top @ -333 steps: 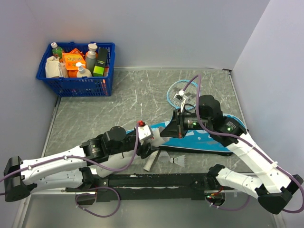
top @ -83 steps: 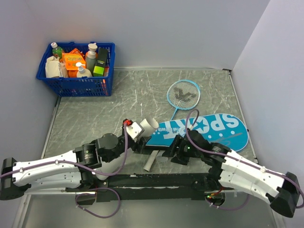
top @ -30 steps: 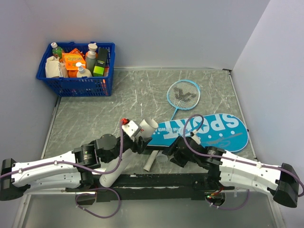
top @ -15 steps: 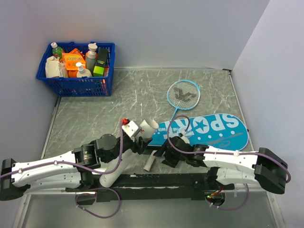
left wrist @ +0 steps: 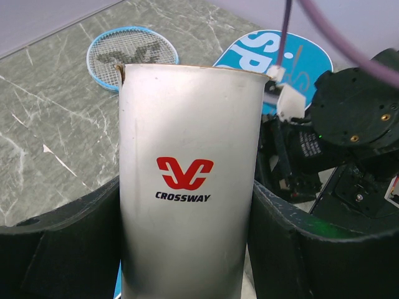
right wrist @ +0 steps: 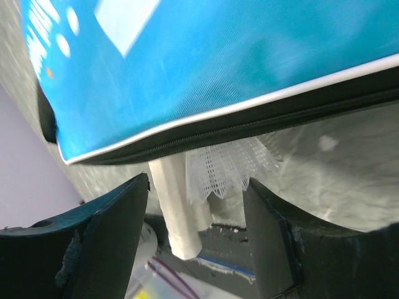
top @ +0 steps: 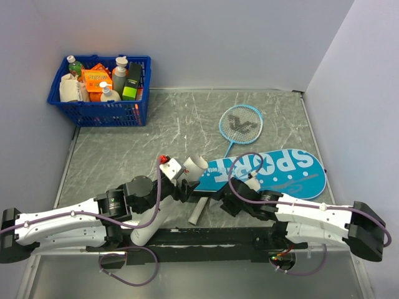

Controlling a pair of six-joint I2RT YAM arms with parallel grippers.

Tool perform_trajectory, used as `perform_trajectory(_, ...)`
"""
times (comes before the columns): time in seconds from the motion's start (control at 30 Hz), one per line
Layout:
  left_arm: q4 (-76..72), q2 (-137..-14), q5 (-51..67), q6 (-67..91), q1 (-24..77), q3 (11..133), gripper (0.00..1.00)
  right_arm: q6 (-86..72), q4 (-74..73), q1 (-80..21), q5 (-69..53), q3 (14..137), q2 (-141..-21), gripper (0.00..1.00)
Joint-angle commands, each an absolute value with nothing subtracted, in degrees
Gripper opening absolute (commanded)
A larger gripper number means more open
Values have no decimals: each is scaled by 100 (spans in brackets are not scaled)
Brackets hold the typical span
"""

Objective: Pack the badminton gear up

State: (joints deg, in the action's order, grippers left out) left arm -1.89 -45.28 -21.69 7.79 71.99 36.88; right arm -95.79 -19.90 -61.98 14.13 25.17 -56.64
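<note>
My left gripper [top: 181,187] is shut on the long white tube [top: 187,171], which tilts up with its open end toward the teal "SPORT" cover [top: 280,171]. In the left wrist view the tube [left wrist: 187,174] fills the gap between both fingers of the left gripper [left wrist: 187,249]. The light-blue racket [top: 240,123] lies beyond the cover, and its white handle [top: 196,213] sticks out below the cover's edge. My right gripper [top: 215,198] is open, low at that edge. In its wrist view the right gripper [right wrist: 196,205] straddles the handle [right wrist: 177,218] and a white shuttlecock [right wrist: 227,168] under the cover [right wrist: 187,62].
A blue basket [top: 100,90] of bottles and boxes stands at the back left corner. Grey walls close the back and right side. A black rail [top: 206,240] runs along the near edge between the arm bases.
My right gripper has come down to the cover's lower edge and its arm has dropped flatter toward the table. The left arm and the tube have stayed still.
</note>
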Motion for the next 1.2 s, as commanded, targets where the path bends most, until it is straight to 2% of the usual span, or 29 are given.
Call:
perform_trajectory(0.0,-18,-4605,-2145,1389,7233,3665,1,-9905,-2864,-6144,2197,2514,-5274,65)
perform_trajectory(0.2,-17,-4667,-2171,1389,7233,3691,1,-9756,-2725,-6082,2320,2531,-5492,50)
perform_trajectory(0.33,-18,-4684,-2197,1389,7233,3683,1,-9624,-2532,-6073,2303,2689,-5940,49)
perform_trajectory(0.47,-17,-4728,-2206,1406,7233,3691,1,-9466,-2347,-6047,2390,2777,-6091,43)
perform_trajectory(0.53,-17,-4737,-2197,1415,7233,3691,1,-9413,-2399,-5994,2513,2839,-6082,36)
perform_trajectory(0.77,132,-4842,-2215,1406,7233,3753,1,-9133,-2961,-5933,3023,2857,-5327,0)
perform_trajectory(1.0,44,-4913,-2031,1248,7233,3718,1,-8378,-3497,-5924,2962,2724,-3844,0)
perform_trajectory(1.17,-193,-4948,-1592,985,7233,3630,1,-7245,-4558,-5915,2471,3286,-2903,0)
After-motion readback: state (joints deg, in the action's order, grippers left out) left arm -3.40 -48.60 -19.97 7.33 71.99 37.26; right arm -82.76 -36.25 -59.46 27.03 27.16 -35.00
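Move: The right hand's open fingers slant down over the shuttlecock, whose middle is some 3 cm ahead, neither left nor right, and 4 cm below. From this hand, the racket handle lies about 6 cm left, level in reach; the blue racket bag's middle is roughly 12 cm ahead and 17 cm right. From the left hand, still holding the tube, the shuttlecock is some 11 cm right, 2 cm ahead and 22 cm below. Right hand shifts some 3 cm right, dips and edges forward, shuts on the shuttlecock's skirt, then lifts about 8 cm. ##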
